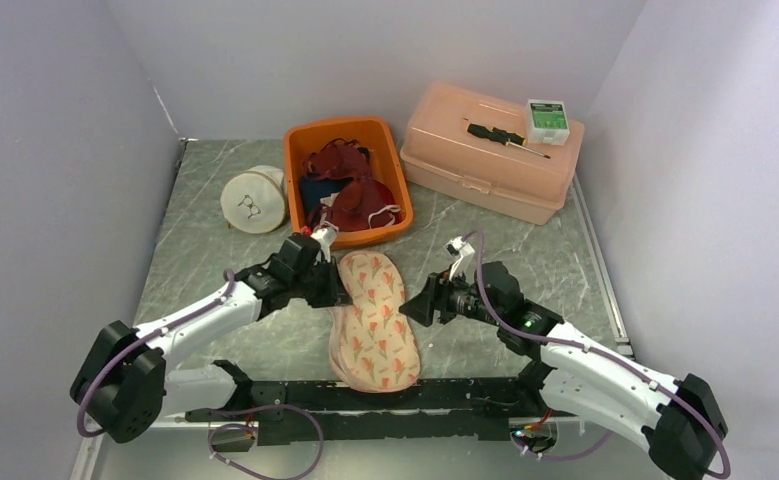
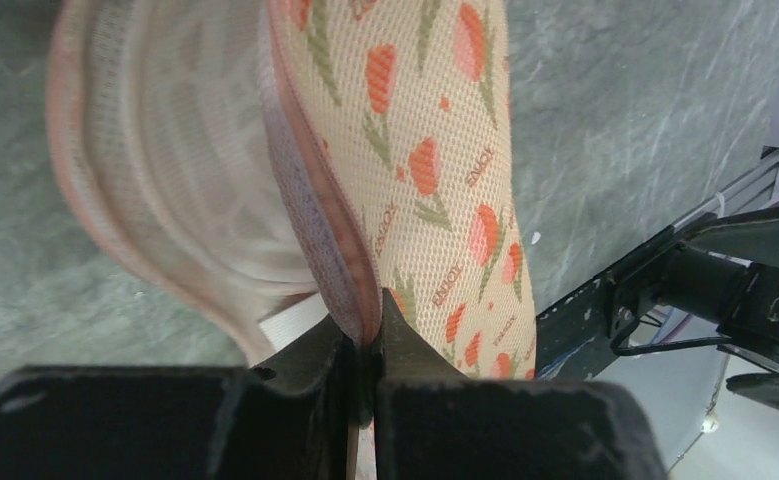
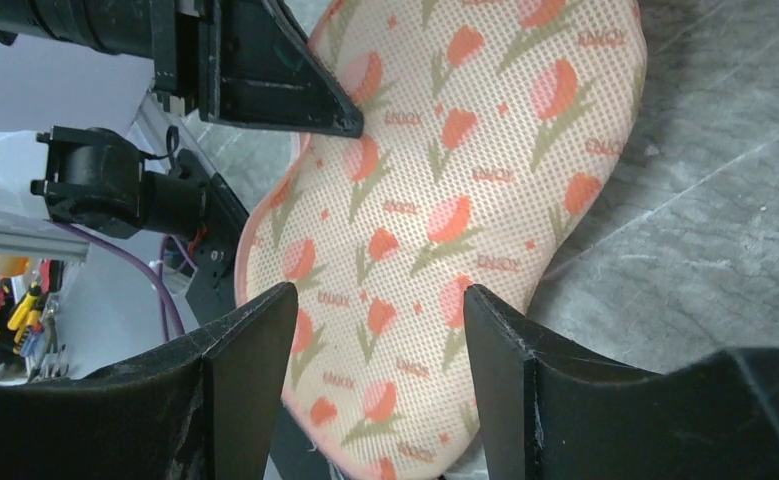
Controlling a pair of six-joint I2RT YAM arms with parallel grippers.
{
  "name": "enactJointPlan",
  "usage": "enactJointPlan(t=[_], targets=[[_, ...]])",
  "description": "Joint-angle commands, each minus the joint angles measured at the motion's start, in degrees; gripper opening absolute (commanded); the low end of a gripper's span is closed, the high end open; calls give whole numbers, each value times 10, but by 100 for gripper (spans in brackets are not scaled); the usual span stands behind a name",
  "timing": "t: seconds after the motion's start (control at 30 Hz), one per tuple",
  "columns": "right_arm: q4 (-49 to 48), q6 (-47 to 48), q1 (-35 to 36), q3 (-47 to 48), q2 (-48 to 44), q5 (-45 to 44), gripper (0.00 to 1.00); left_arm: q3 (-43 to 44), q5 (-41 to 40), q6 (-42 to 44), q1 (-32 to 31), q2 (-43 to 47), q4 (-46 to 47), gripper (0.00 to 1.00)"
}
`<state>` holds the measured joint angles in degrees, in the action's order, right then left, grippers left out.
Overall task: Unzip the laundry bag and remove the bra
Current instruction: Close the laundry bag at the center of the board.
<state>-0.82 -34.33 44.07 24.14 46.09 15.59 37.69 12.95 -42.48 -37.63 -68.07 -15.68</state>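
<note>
The laundry bag (image 1: 375, 320) is a peach mesh pouch printed with orange tulips, lying lengthwise in the middle of the table with its near end over the black rail. My left gripper (image 1: 337, 290) is at its upper left edge. In the left wrist view this gripper (image 2: 370, 335) is shut on the bag's (image 2: 435, 150) pink seam, and the bag gapes on the left. My right gripper (image 1: 410, 305) hovers at the bag's right side, and the right wrist view shows it (image 3: 380, 300) open above the bag (image 3: 445, 180). The bra is hidden.
An orange bin (image 1: 300, 140) with dark red garments (image 1: 350, 185) stands behind the bag. A round white mesh pouch (image 1: 253, 200) lies to its left. At the back right is a peach box (image 1: 490, 170) carrying a screwdriver (image 1: 505, 137) and a small green-white box (image 1: 547, 120).
</note>
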Motion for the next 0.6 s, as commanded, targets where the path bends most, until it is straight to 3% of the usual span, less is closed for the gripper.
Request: enactJointPlan(t=[0.0,0.37,0.57], targets=[[-58,-10,2,-19,7,8,65,-11,44,48,30,26,25,11],[-71,-2,3,-29,31,13,65,-44,-27,16,33,-19,16,12],[-82,-10,3,-39,42,7,65,-39,-96,1,32,-22,-36,12]])
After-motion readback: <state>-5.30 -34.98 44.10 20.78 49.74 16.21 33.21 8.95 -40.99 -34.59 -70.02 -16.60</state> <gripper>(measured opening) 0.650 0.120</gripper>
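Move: The left hand already pinches the free edge of the laundry bag's printed cover; the bag's left rim, where this edge belongs, lies about 3 cm to its left, 1 cm back and 6 cm below. The bag's middle is some 5 cm right, 5 cm back and 6 cm below. Ahead sits the orange basket, its middle 24 cm out, level sideways and 4 cm below. From the open right hand, that left rim is roughly 15 cm left, 3 cm back and 12 cm below. Keeping its pinch on the cover's free edge, the left hand sinks about 4.5 cm and carries the edge some 3.5 cm left, down towards the bag's left rim, with the wrist turning slightly, by less than 10 degrees. Beside the bag's right side the right hand, fingers still open and holding nothing, sinks about 2.5 cm almost straight down and eases to a near stop above the table. ##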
